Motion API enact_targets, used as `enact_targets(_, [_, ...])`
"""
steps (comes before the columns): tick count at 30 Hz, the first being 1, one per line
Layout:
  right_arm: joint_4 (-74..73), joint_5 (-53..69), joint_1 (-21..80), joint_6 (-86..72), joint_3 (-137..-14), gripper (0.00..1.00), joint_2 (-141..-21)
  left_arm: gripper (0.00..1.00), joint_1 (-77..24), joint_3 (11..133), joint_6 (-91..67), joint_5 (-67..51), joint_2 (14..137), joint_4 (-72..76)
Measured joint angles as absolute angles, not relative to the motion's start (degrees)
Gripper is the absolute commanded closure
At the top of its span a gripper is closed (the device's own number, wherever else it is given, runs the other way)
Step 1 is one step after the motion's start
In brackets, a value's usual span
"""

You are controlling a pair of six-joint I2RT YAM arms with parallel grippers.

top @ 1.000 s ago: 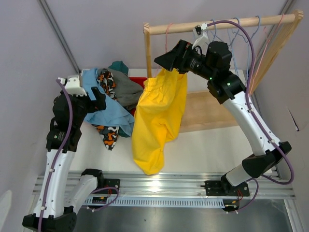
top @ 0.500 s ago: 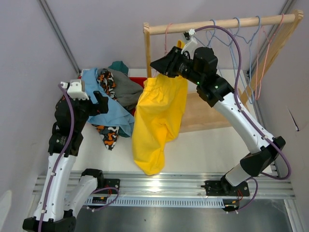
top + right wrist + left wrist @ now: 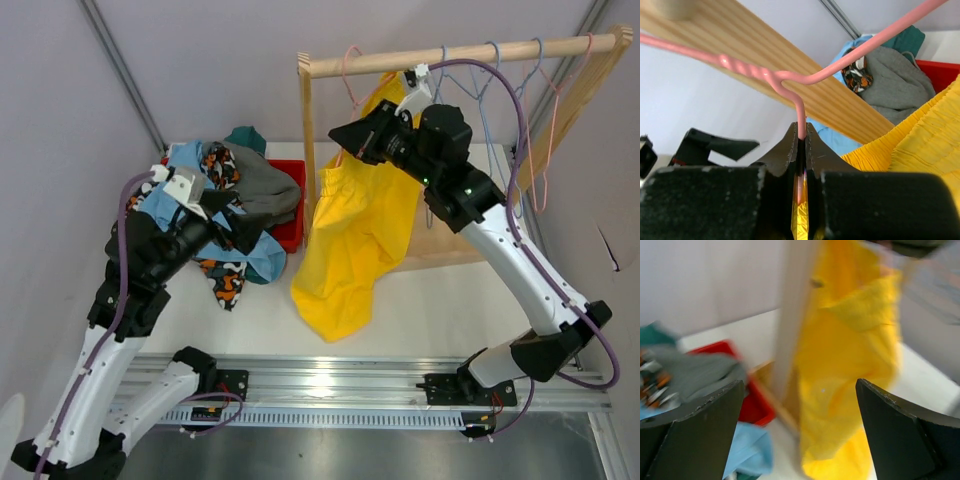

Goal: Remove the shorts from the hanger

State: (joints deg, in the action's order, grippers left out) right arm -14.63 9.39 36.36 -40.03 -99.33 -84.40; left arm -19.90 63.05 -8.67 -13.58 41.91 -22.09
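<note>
Yellow shorts [image 3: 355, 240] [image 3: 850, 365] hang from a pink wire hanger [image 3: 350, 78] [image 3: 802, 112] hooked on the wooden rail [image 3: 460, 52]. My right gripper [image 3: 340, 132] [image 3: 801, 135] is shut on the hanger's wire stem just under its twisted neck, right above the yellow waistband [image 3: 930, 145]. My left gripper [image 3: 248, 225] [image 3: 799, 385] is open and empty, left of the yellow shorts and apart from them, pointing at them. Light blue [image 3: 258, 258], camouflage [image 3: 226, 168], grey [image 3: 265, 185] and teal [image 3: 245, 137] shorts lie piled at the left.
The rack's upright post [image 3: 308, 130] [image 3: 792, 315] stands between my left gripper and the yellow shorts. A red bin [image 3: 290, 215] [image 3: 747, 405] sits beside the post under the pile. Several bare wire hangers [image 3: 490, 75] hang further right on the rail.
My right gripper has closed on the pink hanger's wire. The yellow shorts have swung to the right. My left arm has reached right, off the pile and toward the shorts.
</note>
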Motion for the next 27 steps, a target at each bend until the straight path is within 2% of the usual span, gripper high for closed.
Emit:
enact_targets(10, [-14.41,8.32,36.53,-42.46,-101.47,1.0,-79.53,0.01,-38.41,58.04,-10.5,-24.23,43.13,-5.93])
enact_targets(17, [-12.88,7.88,36.64,-44.34,-98.63,1.0,-76.64,0.01,-42.59,54.7,-10.52,-24.29,50.37,2.04])
enact_targets(19, [-11.99,7.92,36.69,-45.04,-96.86,1.0,-75.42,0.05,-43.29,54.04,-10.55,-24.16,52.23,3.84])
enact_targets(20, [-11.46,7.94,36.69,-45.45,-95.96,1.0,-74.87,0.13,-43.59,53.78,-10.57,-23.99,52.9,4.64])
enact_targets(22, [-10.59,7.99,36.69,-46.33,-94.35,1.0,-73.97,0.21,-44.05,53.63,-10.57,-23.44,54.13,6.28])
enact_targets(25, [-9.3,7.99,36.69,-47.57,-92.01,1.0,-72.9,0.64,-44.38,53.65,-10.74,-22.04,55.77,8.88])
enact_targets(26, [-8.71,7.7,36.64,-47.9,-91.22,1.0,-72.69,0.94,-44.58,53.67,-10.94,-21.67,56.23,9.37])
enact_targets(27, [-8.1,7.29,36.51,-48.03,-90.59,1.0,-72.53,1.0,-44.88,53.67,-11.03,-21.08,56.55,9.8])
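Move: The yellow shorts hang with their middle about 18 cm to the left hand's right, 3 cm ahead and 8 cm below it. Their pink hanger sits roughly 12 cm ahead, 18 cm right and 10 cm above that hand; the rack post is some 15 cm ahead and 10 cm right, and the clothes heap about 10 cm ahead, 10 cm left and 30 cm below. From the right hand, the shorts' middle is about 7 cm back, 3 cm right and 16 cm below. The yellow shorts get a second grip: the open left hand sweeps some 17 cm right towards their waist, drawing back, then easing forward while swinging about 30 degrees clockwise, and its fingers start closing on the cloth just below the waistband. Meanwhile the right keeps pinching one arm of the pink hanger, rises about 6 cm, drifts back and right, then sinks slightly, rolling its left side up. ##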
